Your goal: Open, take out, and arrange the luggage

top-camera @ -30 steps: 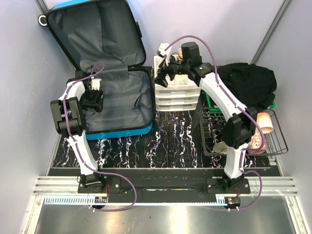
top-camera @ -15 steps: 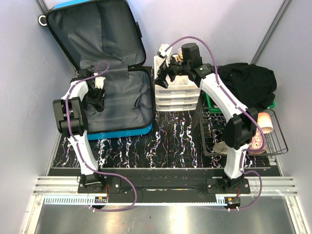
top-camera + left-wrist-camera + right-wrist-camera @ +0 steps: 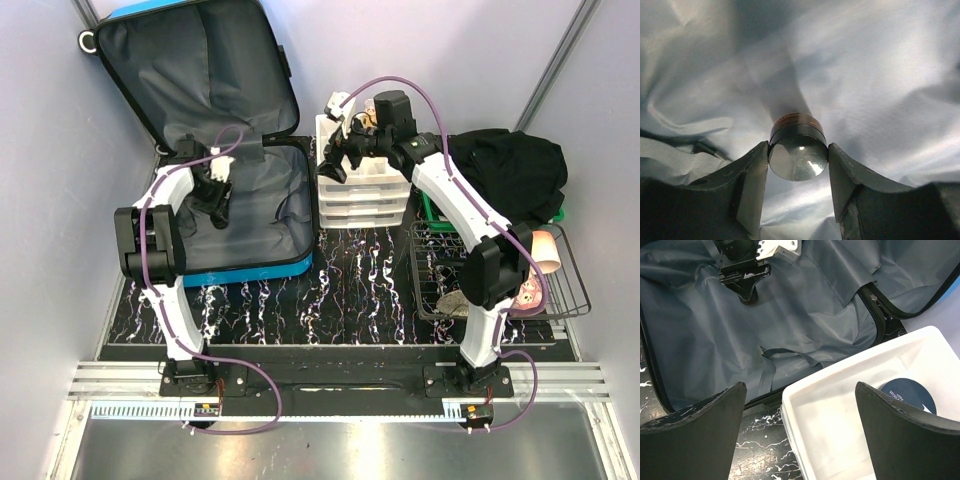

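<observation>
The blue luggage [image 3: 250, 270] lies open at the left, its lid [image 3: 200, 70] propped up and the grey lining [image 3: 880, 75] bare. My left gripper [image 3: 215, 195] hangs just over that lining, shut on a small round jar [image 3: 798, 161] with a dark face and an amber rim; both fingers [image 3: 752, 180] press its sides. The right wrist view shows the same gripper [image 3: 747, 290] over the lining. My right gripper [image 3: 335, 160] stands open over the near-left corner of the white organiser's top tray [image 3: 850, 410], holding nothing.
A dark blue round tin [image 3: 907, 395] lies in the organiser's top tray. The three-drawer organiser [image 3: 365, 200] stands right of the luggage. Further right are a black garment [image 3: 510, 170], a green tray [image 3: 430, 205] and a wire basket [image 3: 560, 290] with a pink cup [image 3: 545, 250].
My left gripper narrowed onto the jar and moved back and to the right over the lining. The right gripper barely moved and stayed open.
</observation>
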`<state>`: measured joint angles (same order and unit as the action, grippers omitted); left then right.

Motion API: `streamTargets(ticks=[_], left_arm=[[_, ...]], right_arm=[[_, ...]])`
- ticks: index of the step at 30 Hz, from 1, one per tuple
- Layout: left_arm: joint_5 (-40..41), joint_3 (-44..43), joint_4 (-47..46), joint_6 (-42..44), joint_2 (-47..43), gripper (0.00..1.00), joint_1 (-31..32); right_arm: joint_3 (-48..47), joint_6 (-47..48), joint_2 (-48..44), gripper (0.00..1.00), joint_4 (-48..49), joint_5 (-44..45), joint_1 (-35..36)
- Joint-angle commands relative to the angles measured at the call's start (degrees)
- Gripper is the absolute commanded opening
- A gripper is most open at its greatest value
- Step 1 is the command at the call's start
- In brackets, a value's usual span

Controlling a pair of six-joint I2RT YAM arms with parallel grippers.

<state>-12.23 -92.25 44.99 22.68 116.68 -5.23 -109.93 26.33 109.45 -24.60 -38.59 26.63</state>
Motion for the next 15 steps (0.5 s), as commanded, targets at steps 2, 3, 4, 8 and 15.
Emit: streamTargets(ticks=[2,3,4,8,15], left_arm=[[-5.0,-2.5,1.4,1.1,-7.8,0.21,3.5],[-5.5,-3.3,2.0,0.8,-8.1,0.2,3.8],[-6.7,-4.2,3.3,0.5,-8.4,0.19,4.1],[-13.0,-11.6,8.2,-0.8,-9.9,0.18,6.2],[-19.1,-21.5,14.4,-0.6,-13.4,0.18,12.0]], right_arm=[[2.0,-0.9,-4.9,1.0,3.6,0.3,0.4],[2.5,-0.8,-5.3,1.0,3.8,0.4,0.5],[3.0,-0.8,-5.5,1.0,4.1,0.4,0.4],[9.2,-0.8,-7.5,1.0,10.2,0.0,0.4],[15.6,-1.4,-10.5,0.99,18.0,-1.4,0.3]])
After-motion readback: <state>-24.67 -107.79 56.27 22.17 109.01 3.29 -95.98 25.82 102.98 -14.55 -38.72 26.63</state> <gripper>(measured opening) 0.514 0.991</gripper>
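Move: The left gripper already holds the dark bottle, just above the suitcase floor. The open right gripper waits about 31 cm to its right, about level with it front to back and some 24 cm higher. The white drawer is about 37 cm right, 5 ahead and 12 above, past the suitcase's right rim, 23 cm right and straight across. From the right gripper the bottle lies roughly 31 cm left, straight across, and 26 below. Bring the left gripper up about 14 cm and some 10 cm to the right, going mostly sideways at first and then climbing faster, towards the waiting right gripper and the white drawer. Keep the dark bottle pinched between the fingertips and swing the fingers some 20 degrees outward, forward and to the right. Meanwhile ease the open right gripper slightly back and down. ##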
